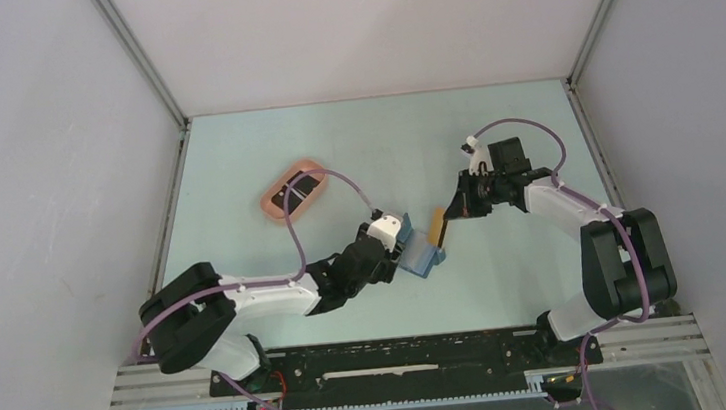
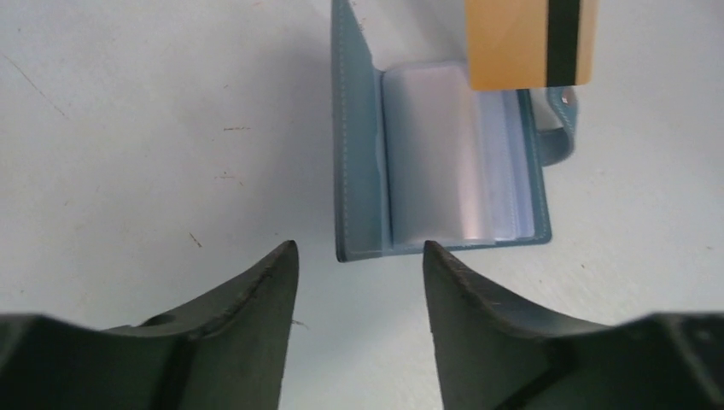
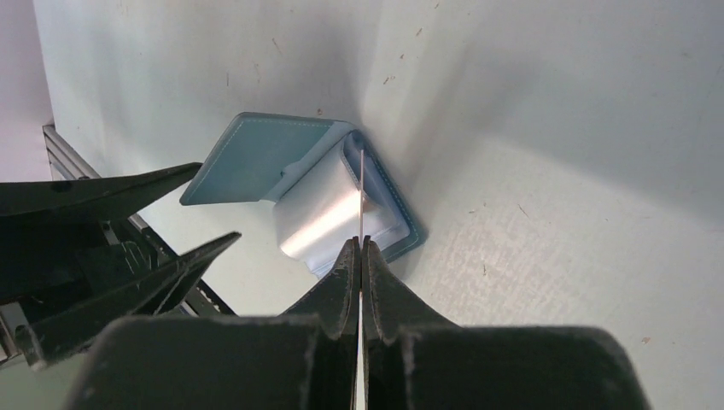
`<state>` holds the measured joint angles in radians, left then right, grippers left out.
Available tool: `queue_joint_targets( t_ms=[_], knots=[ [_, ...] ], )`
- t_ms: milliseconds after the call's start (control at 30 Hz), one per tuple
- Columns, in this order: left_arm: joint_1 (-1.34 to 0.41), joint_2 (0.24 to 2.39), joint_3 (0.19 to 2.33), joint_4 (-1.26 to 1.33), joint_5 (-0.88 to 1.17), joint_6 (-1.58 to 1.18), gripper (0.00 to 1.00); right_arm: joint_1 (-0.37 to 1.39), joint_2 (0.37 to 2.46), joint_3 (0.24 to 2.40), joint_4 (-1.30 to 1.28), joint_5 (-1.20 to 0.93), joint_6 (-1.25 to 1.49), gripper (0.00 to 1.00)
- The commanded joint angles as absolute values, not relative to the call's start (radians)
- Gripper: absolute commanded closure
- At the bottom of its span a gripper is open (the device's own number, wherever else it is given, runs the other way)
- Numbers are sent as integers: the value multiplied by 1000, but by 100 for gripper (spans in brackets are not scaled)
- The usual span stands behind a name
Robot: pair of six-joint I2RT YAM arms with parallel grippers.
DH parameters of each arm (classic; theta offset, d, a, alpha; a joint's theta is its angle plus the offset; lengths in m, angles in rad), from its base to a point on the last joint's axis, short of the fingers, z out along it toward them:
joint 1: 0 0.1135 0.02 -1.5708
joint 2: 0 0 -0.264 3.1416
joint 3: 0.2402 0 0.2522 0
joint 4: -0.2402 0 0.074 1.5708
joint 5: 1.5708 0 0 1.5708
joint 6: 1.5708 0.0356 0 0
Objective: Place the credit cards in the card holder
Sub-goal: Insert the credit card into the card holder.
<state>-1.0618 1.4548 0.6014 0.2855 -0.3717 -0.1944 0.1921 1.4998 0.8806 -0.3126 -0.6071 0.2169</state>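
Observation:
The card holder lies open on the table, a blue wallet with clear inner pockets. My left gripper is open just short of its near edge, with nothing between the fingers. My right gripper is shut on an orange-tan credit card with a dark stripe. It holds the card on edge over the wallet's pockets, so the right wrist view shows only a thin line. From above, the card hangs at the wallet's far end, in front of the right gripper. More black credit cards lie apart from both grippers.
A pink oval tray at the back left of the table holds the black cards. Grey walls close in the table on three sides. The left gripper's fingers show at the left of the right wrist view.

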Motion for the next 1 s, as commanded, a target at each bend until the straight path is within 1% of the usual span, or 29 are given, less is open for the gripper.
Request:
queue_joint_targets(
  t_ms=[0, 200, 367, 500, 600, 967],
  knots=[
    [-1042, 1482, 660, 298, -403, -276, 45, 189, 1492, 896, -308, -568, 239, 100],
    [-1040, 1495, 660, 319, -387, -313, 69, 184, 1489, 890, -317, -575, 245, 100],
    [-1039, 1512, 656, 341, -353, -355, 87, 177, 1464, 873, -311, -575, 254, 100],
    [-1039, 1522, 647, 365, -345, -395, 96, 168, 1472, 868, -313, -574, 260, 100],
    [-1039, 1523, 632, 391, -338, -425, 100, 163, 1477, 868, -314, -569, 264, 100],
    [-1039, 1494, 575, 446, -314, -523, 100, 155, 1485, 864, -303, -564, 267, 100]
  ],
)
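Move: The holder's raised cover has its middle about 4 cm ahead and 2 cm right of the left hand, 1 cm lower; the card is some 5 cm ahead and 7 cm right, about level. From the right hand, which holds the card, the holder's pocket lies about 5 cm left, 2 cm back and 6 cm below; the strap is 2 cm left, 4 cm back and 7 cm below, the cover 8 cm left, 1 cm back and 3 cm below. Left fingers shut, pinching the cover's near edge, shifting about 2 cm right as the right-held card eases right. ##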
